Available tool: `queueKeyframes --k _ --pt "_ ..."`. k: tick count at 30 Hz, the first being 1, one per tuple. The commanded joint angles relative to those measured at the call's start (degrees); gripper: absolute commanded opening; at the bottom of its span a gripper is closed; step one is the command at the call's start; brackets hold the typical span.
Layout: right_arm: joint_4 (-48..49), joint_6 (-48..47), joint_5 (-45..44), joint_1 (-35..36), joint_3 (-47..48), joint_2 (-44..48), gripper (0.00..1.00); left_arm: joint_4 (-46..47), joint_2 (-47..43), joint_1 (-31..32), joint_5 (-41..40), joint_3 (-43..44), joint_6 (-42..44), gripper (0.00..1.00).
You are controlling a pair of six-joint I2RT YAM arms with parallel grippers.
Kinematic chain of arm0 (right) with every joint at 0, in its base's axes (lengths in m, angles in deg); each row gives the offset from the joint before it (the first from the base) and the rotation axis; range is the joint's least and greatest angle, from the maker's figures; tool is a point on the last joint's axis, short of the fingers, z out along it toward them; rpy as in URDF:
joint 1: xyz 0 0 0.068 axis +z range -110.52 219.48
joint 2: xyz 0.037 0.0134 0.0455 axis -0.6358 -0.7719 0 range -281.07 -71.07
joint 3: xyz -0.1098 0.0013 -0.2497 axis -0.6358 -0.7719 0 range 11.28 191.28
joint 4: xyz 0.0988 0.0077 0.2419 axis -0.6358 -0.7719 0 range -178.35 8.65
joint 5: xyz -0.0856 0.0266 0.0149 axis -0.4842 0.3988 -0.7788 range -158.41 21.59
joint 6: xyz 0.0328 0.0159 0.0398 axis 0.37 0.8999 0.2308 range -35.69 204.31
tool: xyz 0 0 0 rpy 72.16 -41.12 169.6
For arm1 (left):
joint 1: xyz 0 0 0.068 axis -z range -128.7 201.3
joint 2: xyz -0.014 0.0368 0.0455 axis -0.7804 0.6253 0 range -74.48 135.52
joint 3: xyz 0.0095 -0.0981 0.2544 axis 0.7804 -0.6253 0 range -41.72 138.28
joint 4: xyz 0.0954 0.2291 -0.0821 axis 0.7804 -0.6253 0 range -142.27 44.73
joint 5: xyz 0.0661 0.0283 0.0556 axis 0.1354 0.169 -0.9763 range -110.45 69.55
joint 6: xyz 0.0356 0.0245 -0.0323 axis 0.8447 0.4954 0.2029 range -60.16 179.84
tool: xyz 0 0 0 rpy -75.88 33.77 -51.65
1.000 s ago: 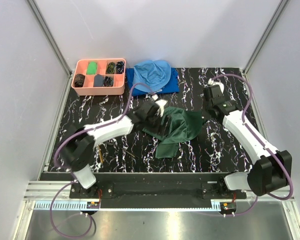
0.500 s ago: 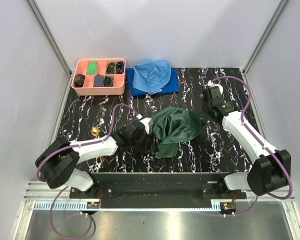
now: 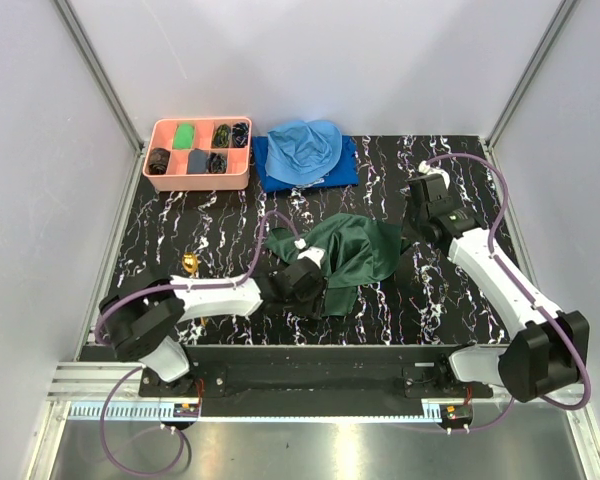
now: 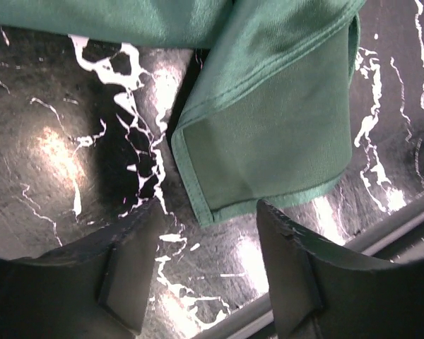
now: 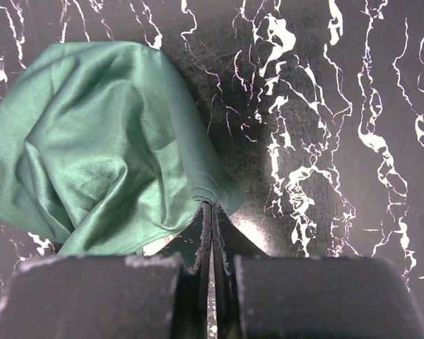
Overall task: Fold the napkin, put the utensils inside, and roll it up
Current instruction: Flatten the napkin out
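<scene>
The dark green napkin point(image 3: 352, 250) lies crumpled mid-table. My right gripper point(image 3: 410, 233) is shut on its right corner; in the right wrist view the closed fingertips point(image 5: 212, 206) pinch the hem of the napkin point(image 5: 106, 141). My left gripper point(image 3: 307, 287) is low at the napkin's near-left corner. In the left wrist view it point(image 4: 206, 212) stands open, with the napkin's hemmed corner point(image 4: 268, 141) just beyond the tips and nothing between them. One gold utensil point(image 3: 189, 263) lies on the table at the left, beyond the left arm.
A pink compartment tray point(image 3: 199, 185) stands at the back left. A light blue cloth point(image 3: 305, 145) rests on a darker blue cloth point(image 3: 275, 175) at the back centre. The table's metal front edge point(image 4: 389, 222) runs close to the left gripper.
My left arm swung from the napkin's far-left side toward the near edge, down to its near corner, and its jaws narrowed somewhat. The napkin's left part shifted. The right gripper kept its pinch.
</scene>
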Motion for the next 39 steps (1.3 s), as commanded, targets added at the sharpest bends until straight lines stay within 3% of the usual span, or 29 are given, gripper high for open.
queueKeyframes --k 1,9,17,22,25,26,28,35,39 --pt "1.74 0.95 0.53 -0.18 -0.51 2.85 0.0 -1.72 2.32 2.03 -5.77 3.45 -0.19 0.58" --pt "1.83 1.22 1.5 -0.18 -0.78 4.43 0.0 -9.89 6.19 6.86 -15.78 7.58 -1.59 0.54" --pt "1.92 1.48 2.02 -0.09 -1.92 6.98 0.0 -11.92 9.09 8.54 -16.41 8.64 -2.38 0.48" --pt "1.92 1.92 2.29 -0.18 -2.45 8.21 0.0 -12.71 9.97 8.45 -15.44 7.94 -4.14 0.25" --pt "1.92 1.92 2.11 -0.18 -2.97 8.21 0.0 -13.06 10.15 8.45 -15.44 8.11 -4.41 0.16" --pt "1.83 1.83 2.03 -0.18 -3.24 8.3 0.0 -13.06 9.98 8.36 -15.7 8.02 -4.23 0.08" --pt "1.92 1.57 1.68 -0.18 -3.32 8.47 0.0 -13.41 8.41 7.75 -17.01 7.59 -4.14 0.0" --pt "-1.85 -1.68 -3.33 -0.09 3.24 8.65 0.0 -23.42 -3.19 3.01 -30.01 12.93 4.01 0.0" --pt "-4.41 -4.23 -7.11 -0.18 10.81 7.95 0.0 -29.31 -9.61 -4.1 -35.82 19.87 12.19 0.0"
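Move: The napkin's near left corner lies flat between the left hand's open fingers, about 1 cm to the right of the hand point and 1 cm below, level with it fore and aft. From this hand, the napkin's loose left end is some 15 cm ahead and 9 cm left, and the raised far right corner about 15 cm ahead and 19 cm right. From the right hand, which holds that raised corner, the near corner is roughly 15 cm back, 18 cm left and 14 cm down. The napkin's near left corner is pinched as the left hand eases down about 1 cm, tilting some 15 degrees, and its fingers close on the cloth. The left hand then pulls the corner quickly about 6 cm left, rising and going forward some 3 cm each. The right hand keeps its pinch on the far right corner, drawing back about 2 cm and lifting about 3 cm. ##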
